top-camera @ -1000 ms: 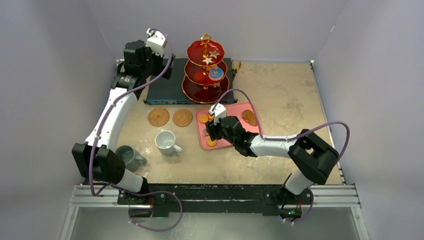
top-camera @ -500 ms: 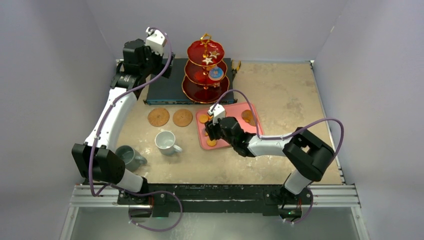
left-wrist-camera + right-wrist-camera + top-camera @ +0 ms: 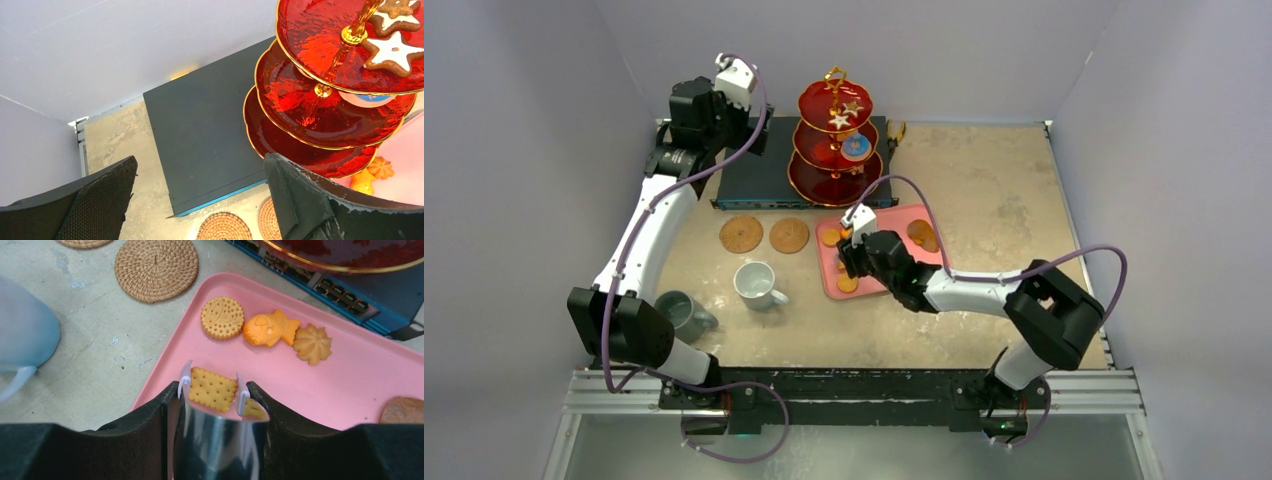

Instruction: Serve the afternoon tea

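My right gripper (image 3: 214,404) is shut on a pair of silver tongs (image 3: 215,440). The tongs' white tips stand on either side of a square cracker (image 3: 212,388) lying on the pink tray (image 3: 350,385). A round biscuit (image 3: 222,317), a fish pastry (image 3: 270,329) and a swirl cookie (image 3: 312,343) lie further along the tray. The red three-tier stand (image 3: 836,140) holds star cookies (image 3: 395,50). Two cork coasters (image 3: 741,234) (image 3: 789,235), the white mug (image 3: 754,282) and the grey mug (image 3: 679,310) sit on the table. My left gripper (image 3: 200,162) hangs open, holding nothing, above the box.
A flat dark electronics box (image 3: 200,130) lies under and left of the stand. A brown pastry (image 3: 402,410) sits at the tray's right end. The white mug (image 3: 22,335) stands close to the tray's left edge. Grey walls close in the table.
The right arm's elbow shifted slightly left and back right while its gripper stayed over the tray's left part. The left arm has not moved.
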Available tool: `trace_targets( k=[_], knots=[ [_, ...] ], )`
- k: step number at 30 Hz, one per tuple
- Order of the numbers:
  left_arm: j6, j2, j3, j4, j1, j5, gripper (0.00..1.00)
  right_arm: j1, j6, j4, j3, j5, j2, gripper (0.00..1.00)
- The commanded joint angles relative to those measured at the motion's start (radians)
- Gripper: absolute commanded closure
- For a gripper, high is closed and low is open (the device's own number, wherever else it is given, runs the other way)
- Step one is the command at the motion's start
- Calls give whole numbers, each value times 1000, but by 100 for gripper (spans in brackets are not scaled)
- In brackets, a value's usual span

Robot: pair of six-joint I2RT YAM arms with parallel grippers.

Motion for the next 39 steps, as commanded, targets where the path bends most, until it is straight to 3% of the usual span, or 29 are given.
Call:
trace_targets(
  k=[1,13,23,39],
  knots=[
    [-3,-16,35,29,8,1,1,6,-60,-48,125,25,-65,60],
    [-5,-30,37,25,9,-2,1,-87,-178,-177,540,-52,-67,60],
    [-7,-52,36,21,15,1,1,-193,-223,-296,970,-140,93,60],
    [-9,-67,30,32,25,17,1,-222,-209,-305,1081,-166,205,59]
  ],
)
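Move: The right hand's tongs already pinch the square biscuit. The stand's top plate lies about 20 cm ahead of that hand, 2 cm left and 21 cm up, with the white star cookie some 4 cm nearer. The blue doughnut below is 17 cm ahead, 1 cm right and 11 cm up; the fish biscuit is 8 cm ahead, level sideways, 9 cm down. From the left hand, the top plate is 5 cm ahead, 12 cm right, 2 cm lower. Still gripping tongs, the right hand climbs about 34 cm, going 16 forward to the top plate, then dips. ##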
